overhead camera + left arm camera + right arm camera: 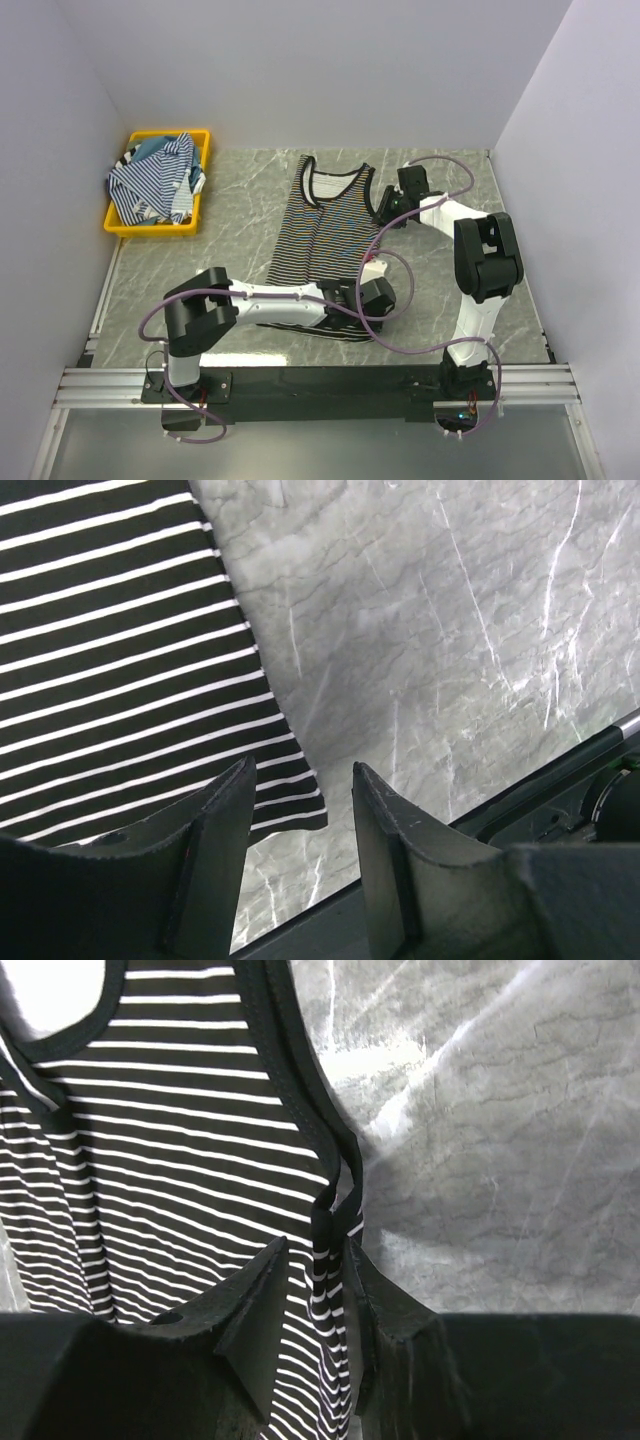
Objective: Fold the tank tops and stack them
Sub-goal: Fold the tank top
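A black tank top with thin white stripes [325, 228] lies spread flat in the middle of the table, neck toward the far wall. My left gripper [377, 300] hovers over its near right hem corner [290, 802]. In the left wrist view the left gripper [302, 766] is open, with the hem corner and some table between the fingers. My right gripper [385, 208] is at the top's right armhole. In the right wrist view the right gripper [317, 1243] has its jaws parted. A raised fold of the armhole edge [335, 1260] leans on the right finger, with a gap to the left finger.
A yellow bin [120, 226] stands at the far left and holds a heap of blue-and-white striped tank tops [150, 180]. Grey marble table [440, 290] shows right of the shirt. A black rail [560, 770] runs along the near edge. Walls close in on three sides.
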Controlling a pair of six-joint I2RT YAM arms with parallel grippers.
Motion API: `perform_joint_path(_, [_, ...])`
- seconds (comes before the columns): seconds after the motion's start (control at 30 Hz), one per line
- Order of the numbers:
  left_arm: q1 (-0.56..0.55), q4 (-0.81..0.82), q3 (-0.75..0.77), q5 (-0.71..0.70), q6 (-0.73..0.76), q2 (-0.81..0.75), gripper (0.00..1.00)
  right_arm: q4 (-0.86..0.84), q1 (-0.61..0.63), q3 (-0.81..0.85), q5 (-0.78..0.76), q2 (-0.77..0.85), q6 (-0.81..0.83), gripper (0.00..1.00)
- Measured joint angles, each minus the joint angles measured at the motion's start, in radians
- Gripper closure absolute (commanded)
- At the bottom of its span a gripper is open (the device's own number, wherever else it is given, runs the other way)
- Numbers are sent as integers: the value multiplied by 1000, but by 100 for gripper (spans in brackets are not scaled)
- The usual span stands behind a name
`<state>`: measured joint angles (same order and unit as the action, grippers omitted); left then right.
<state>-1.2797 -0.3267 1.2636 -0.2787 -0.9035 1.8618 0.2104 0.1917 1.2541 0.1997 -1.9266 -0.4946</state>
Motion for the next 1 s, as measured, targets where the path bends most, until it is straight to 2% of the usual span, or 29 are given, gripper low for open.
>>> perform_joint_path(0.3, [-40,-40,45,-27,-9,63,56,-1,0,-4,0,0,2,70])
perform_joint_path(0.57, [-64,-71,57,-42,-23,91,65,-8,0,-19,0,-1,2,79])
perform_joint_path(0.67, [-66,-72,61,-42,-26,92,71,-8,0,-19,0,-2,2,85])
perform_joint_path(0.87, [-66,-73,60,-45,-37,92,99,-8,0,-19,0,-2,2,94])
perform_joint_path(1.0, [-65,-39,22,-41,-39,79,99,-8,0,-19,-1,-2,-2,99])
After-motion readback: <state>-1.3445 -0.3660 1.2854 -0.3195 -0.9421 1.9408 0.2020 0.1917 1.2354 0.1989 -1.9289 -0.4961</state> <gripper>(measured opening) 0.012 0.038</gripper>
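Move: The tank top's right hem corner lies about 3 cm back of the left hand and 3 cm below; the hem's left corner is some 25 cm to that hand's left, about level with it and 3 cm below. The right hand already straddles the tank top's right armpit edge, straight below by 1 cm; the right shoulder strap stands about 12 cm farther out, 3 cm left and 2 cm below that hand. Left hand sinks and draws back about 4 cm, pinching the hem corner, while the right shuts on the armpit edge. ##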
